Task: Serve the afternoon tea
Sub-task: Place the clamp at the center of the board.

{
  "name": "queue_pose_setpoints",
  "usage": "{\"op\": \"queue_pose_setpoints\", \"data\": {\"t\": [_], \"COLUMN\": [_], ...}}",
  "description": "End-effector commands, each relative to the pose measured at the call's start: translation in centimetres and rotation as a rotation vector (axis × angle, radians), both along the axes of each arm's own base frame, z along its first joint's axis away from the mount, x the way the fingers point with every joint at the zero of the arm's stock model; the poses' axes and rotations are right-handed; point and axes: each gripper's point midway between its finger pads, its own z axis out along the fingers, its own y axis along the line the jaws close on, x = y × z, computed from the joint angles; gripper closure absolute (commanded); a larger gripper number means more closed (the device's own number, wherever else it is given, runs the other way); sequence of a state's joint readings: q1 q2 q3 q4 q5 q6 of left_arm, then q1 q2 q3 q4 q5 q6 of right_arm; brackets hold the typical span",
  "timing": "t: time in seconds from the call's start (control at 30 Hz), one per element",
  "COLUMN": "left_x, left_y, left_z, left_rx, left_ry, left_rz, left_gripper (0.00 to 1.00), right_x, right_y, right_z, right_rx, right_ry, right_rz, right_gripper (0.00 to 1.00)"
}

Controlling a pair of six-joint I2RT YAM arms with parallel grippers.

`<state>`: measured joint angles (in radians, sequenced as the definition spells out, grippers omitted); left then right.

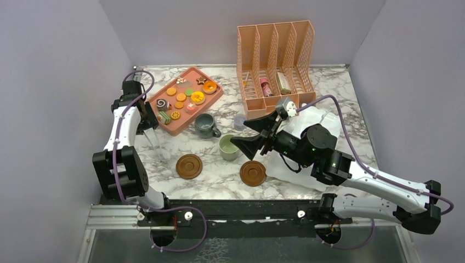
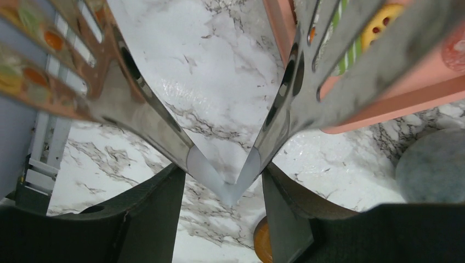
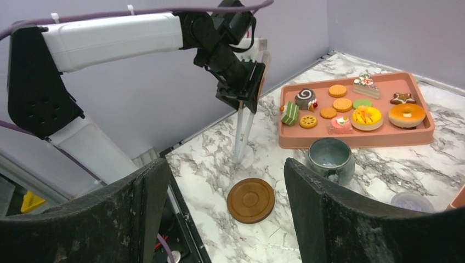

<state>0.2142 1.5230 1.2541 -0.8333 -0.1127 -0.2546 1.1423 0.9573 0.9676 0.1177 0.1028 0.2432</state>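
Note:
My left gripper (image 1: 147, 121) (image 2: 222, 181) (image 3: 241, 90) is shut on metal tongs (image 1: 153, 140) (image 2: 137, 109) (image 3: 241, 134). The tongs point down at bare marble left of the pink tray (image 1: 197, 112) (image 3: 351, 143); their tips meet with nothing between them. Toy cookies, a donut (image 3: 407, 114) and cakes lie in the tray. The grey-blue mug (image 1: 205, 125) (image 3: 329, 160) stands by the tray's near edge. The pale green mug (image 1: 228, 147) sits between two brown coasters (image 1: 189, 166) (image 1: 253, 173) (image 3: 250, 200). Just right of it hovers my right gripper (image 1: 251, 135) (image 3: 224, 170), open and empty.
An orange slotted rack (image 1: 274, 55) at the back right holds a small pink bottle (image 1: 266, 87). A tiny lilac cup (image 1: 239, 121) (image 3: 411, 201) stands before it. A white cloth (image 1: 315, 118) lies under my right arm. Grey walls enclose three sides.

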Motion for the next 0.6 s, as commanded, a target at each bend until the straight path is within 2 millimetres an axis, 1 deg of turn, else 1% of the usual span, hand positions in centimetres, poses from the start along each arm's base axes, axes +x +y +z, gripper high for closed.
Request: {"op": "queue_pose_setpoints", "data": {"t": [0.0, 0.17, 0.23, 0.33, 0.43, 0.57], "left_x": [-0.7, -0.3, -0.5, -0.7, -1.0, -1.4], "left_y": [0.3, 1.7, 1.9, 2.1, 2.6, 2.8], "left_z": [-1.0, -1.3, -2.1, -4.0, -5.6, -6.8], "left_rx": [-0.022, -0.006, -0.021, -0.06, -0.058, -0.052], "left_ry": [-0.002, 0.002, 0.012, 0.03, 0.066, 0.082], "left_rz": [0.031, 0.078, 0.091, 0.108, 0.138, 0.152], "left_gripper": [0.46, 0.46, 0.45, 0.44, 0.44, 0.45], "right_x": [-0.9, -0.9, -1.0, -1.1, -1.1, -1.0], "right_y": [-0.9, -1.6, -1.8, -2.0, -2.3, -2.4], "right_z": [2.2, 2.6, 2.8, 3.1, 3.2, 3.0], "right_rx": [0.051, 0.064, 0.067, 0.071, 0.074, 0.069], "right_ry": [-0.022, -0.031, -0.034, -0.035, -0.038, -0.04], "right_rz": [0.026, 0.011, 0.011, 0.011, 0.007, -0.003], "right_gripper": [0.18, 0.18, 0.18, 0.18, 0.18, 0.18]}}
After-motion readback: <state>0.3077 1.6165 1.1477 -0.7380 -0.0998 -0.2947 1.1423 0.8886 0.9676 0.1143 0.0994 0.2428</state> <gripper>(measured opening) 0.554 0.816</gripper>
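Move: The left hand holds the clamp, joined end hanging down, over bare marble; the patch it is going to lies about 13 cm below, some 4 cm back and 1 cm left. The brown coaster is about 9 cm back and 14 cm right, the pink tray's middle 18 cm ahead and 12 cm right, the grey mug 8 cm ahead and 23 cm right. From the empty right hand that patch is roughly 15 cm ahead, 43 cm left and 38 cm below. Downward above all, by nearly 6 cm, the left hand carries the clamp towards the bare marble left of the coaster, drifting some 2 cm left and slightly back as it turns about 5 degrees counter-clockwise. Its fingers keep their hold while the hand moves away from the tray and coaster. The empty right hand rises about 2 cm and eases a little to its right. ##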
